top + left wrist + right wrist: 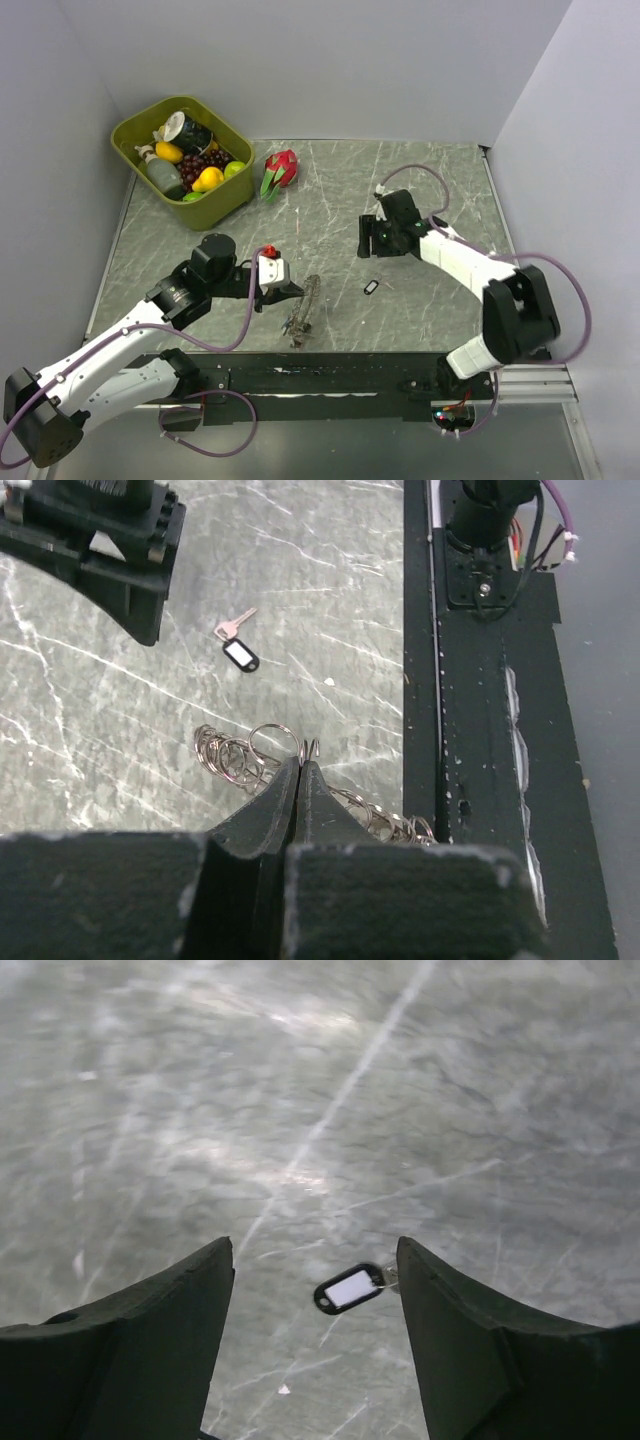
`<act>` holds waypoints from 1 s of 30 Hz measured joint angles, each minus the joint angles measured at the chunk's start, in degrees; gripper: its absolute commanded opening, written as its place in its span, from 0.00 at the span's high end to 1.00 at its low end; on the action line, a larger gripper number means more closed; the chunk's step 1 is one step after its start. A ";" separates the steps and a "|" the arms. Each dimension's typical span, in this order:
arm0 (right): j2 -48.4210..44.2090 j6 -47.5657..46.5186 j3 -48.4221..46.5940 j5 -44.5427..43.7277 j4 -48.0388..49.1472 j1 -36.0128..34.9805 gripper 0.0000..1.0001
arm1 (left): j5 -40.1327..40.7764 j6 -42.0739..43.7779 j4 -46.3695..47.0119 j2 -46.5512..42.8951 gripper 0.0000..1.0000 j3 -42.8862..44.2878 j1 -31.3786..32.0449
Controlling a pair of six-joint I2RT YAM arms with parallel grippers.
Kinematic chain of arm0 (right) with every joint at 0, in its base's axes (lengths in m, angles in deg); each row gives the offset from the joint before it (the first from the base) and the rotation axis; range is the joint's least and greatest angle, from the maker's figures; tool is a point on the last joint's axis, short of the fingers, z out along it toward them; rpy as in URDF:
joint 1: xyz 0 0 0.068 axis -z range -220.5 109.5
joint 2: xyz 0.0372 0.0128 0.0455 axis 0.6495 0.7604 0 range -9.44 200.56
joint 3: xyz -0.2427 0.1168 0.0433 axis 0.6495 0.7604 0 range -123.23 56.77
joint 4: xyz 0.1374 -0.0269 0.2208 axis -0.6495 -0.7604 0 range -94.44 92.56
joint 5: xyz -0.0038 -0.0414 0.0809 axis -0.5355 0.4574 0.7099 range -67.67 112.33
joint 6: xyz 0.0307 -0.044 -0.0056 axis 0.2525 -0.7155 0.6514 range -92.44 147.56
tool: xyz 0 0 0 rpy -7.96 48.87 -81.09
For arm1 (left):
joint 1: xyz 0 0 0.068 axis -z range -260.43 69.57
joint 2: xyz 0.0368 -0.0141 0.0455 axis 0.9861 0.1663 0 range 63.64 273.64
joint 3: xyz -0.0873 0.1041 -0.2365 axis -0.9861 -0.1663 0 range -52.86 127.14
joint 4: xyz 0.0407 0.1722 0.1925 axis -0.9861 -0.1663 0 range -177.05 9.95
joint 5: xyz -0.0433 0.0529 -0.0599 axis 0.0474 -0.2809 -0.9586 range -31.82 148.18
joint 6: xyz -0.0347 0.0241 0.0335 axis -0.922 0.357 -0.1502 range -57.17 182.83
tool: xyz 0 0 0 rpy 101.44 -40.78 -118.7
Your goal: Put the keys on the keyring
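The keyring (pixel 305 308) is a silvery ring fringed with small rings, held up above the table's front part. My left gripper (pixel 296 293) is shut on it. In the left wrist view the closed fingertips (pixel 300 765) pinch its wire, with small rings (pixel 232 752) spilling to the left and right. One key with a black, white-windowed tag (pixel 371 287) lies on the table, also seen in the left wrist view (pixel 241 655). My right gripper (pixel 374 243) hovers open just behind it. In the right wrist view the tag (pixel 349 1288) lies between the spread fingers, close to the right one.
A green bin (pixel 232 200) of toy fruit and bottles stands at the back left, a dragon fruit (pixel 281 168) beside it. A black rail (pixel 330 375) runs along the front edge. Grey walls close in on the left, back and right.
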 measured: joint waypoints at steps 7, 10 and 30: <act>6.03 5.77 -1.77 -5.44 -7.04 0.00 0.41 | -1.27 0.44 -0.63 -0.22 0.99 -0.02 0.00; 7.04 7.15 -1.77 -5.73 -7.80 0.00 0.49 | -1.64 0.44 -0.66 -0.85 0.99 -0.07 0.00; 12.24 9.33 -0.33 1.64 -5.18 2.75 0.51 | -2.60 1.18 -2.43 -3.08 0.99 -0.70 0.00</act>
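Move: The key with the black tag lies on the table some 9 cm below the right hand, about 5 cm back and 2 cm to its right. The keyring, pinched in the left fingers, hangs about 14 cm to the right hand's left, 14 cm back and 9 cm above it. From the left hand, the key is about 17 cm to the right, 8 cm ahead and 21 cm below. Down about 7 cm, and back 2 to 3 cm towards the key with the black tag, goes the right hand, tipping some 20 degrees to point more steeply down; its fingers narrow from wide to roughly half open, then stay just above the table beside the key. The left hand keeps pinching the keyring, easing back about 1.5 cm. ##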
